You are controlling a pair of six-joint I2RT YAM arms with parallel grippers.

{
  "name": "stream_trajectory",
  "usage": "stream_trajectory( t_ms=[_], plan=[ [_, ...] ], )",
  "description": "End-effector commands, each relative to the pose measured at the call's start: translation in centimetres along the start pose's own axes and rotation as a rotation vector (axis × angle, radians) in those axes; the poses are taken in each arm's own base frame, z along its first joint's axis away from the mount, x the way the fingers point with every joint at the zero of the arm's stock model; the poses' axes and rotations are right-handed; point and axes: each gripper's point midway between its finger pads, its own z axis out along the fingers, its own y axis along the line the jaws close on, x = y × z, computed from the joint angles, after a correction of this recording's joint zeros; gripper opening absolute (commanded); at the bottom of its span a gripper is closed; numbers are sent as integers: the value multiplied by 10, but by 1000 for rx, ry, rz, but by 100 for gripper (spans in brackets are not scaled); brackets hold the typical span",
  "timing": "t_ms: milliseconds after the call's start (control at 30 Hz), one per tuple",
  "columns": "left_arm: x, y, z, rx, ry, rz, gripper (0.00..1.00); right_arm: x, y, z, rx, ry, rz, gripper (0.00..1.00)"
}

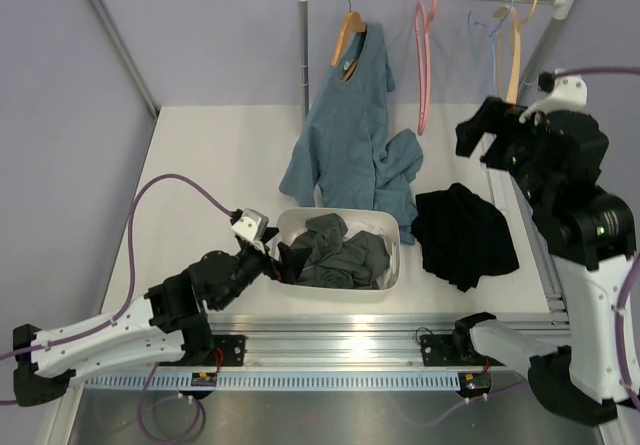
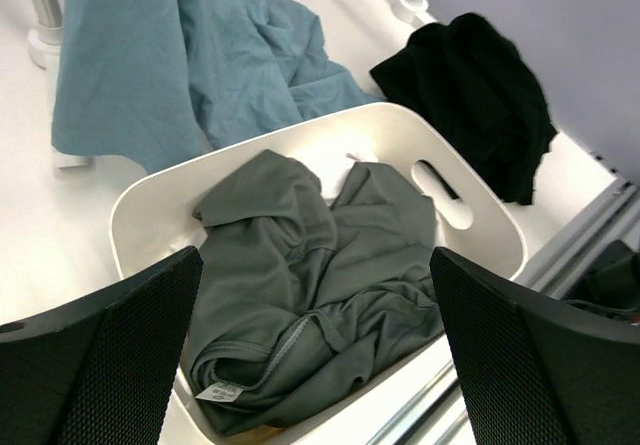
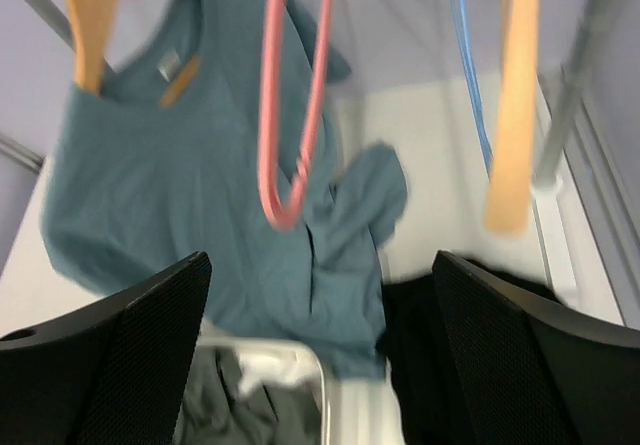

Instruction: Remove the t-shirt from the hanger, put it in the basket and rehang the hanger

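Observation:
The black t-shirt (image 1: 463,233) lies crumpled on the table right of the white basket, off any hanger; it also shows in the left wrist view (image 2: 472,95) and the right wrist view (image 3: 440,365). The pink hanger (image 1: 424,55) hangs bare from the rail, tilted, and shows blurred in the right wrist view (image 3: 290,95). My right gripper (image 1: 478,135) is open and empty, raised right of the pink hanger and above the shirt. My left gripper (image 1: 270,255) is open and empty at the basket's left edge.
A white basket (image 1: 385,277) holds dark grey clothes (image 2: 310,275). A blue-grey shirt (image 1: 350,130) hangs on a wooden hanger (image 1: 348,35) and drapes onto the table. A blue wire hanger (image 1: 490,30) and a wooden hanger (image 1: 515,50) hang at the rail's right end.

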Motion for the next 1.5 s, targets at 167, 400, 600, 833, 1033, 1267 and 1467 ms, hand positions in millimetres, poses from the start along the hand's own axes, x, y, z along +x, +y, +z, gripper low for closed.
stream_trajectory(
  t_ms=[167, 400, 600, 833, 1033, 1267, 1467],
  plan=[
    [-13, 11, 5, -68, -65, 45, 99, 138, -55, -42, 140, 134, 234, 100],
    [-22, 11, -6, -30, -124, 26, 99, 250, -104, -23, 344, 195, 344, 99],
    [-32, -1, -20, 79, -197, -14, 99, 296, -133, 14, 525, 190, 341, 100],
    [-33, -4, -21, 91, -186, -16, 99, 312, -139, 67, 660, 278, 298, 99],
    [-33, -1, -20, 71, -182, -18, 99, 362, -147, 101, 707, 394, 401, 99],
    [-36, -1, -23, 76, -193, -30, 99, 377, -143, 103, 670, 407, 419, 49],
    [-37, 4, -26, 63, -209, -46, 99, 344, -136, 82, 591, 377, 370, 0]
  ],
)
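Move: The black t-shirt lies heaped on the table about 43 cm below the right hand, almost straight under it, some 4 cm to its right and roughly 1 cm nearer the base. The bin's middle is some 34 cm to the left of this hand and 6 cm back, also at table level. The pink hanger hangs about 23 cm ahead, 6 cm left and 8 cm lower. From the left hand, the t-shirt is roughly 55 cm to the right, 11 cm ahead and 20 cm below. The right hand pinches a fold of the black t-shirt, its wide-open fingers closing only once down at the cloth. It gets there by dropping some 42 cm, first drawing back about 9 cm, then coming forward again, drifting right while tipping nose-down and turning clockwise, each about 35 degrees. The left hand, still open, shifts 2 cm left and up. ##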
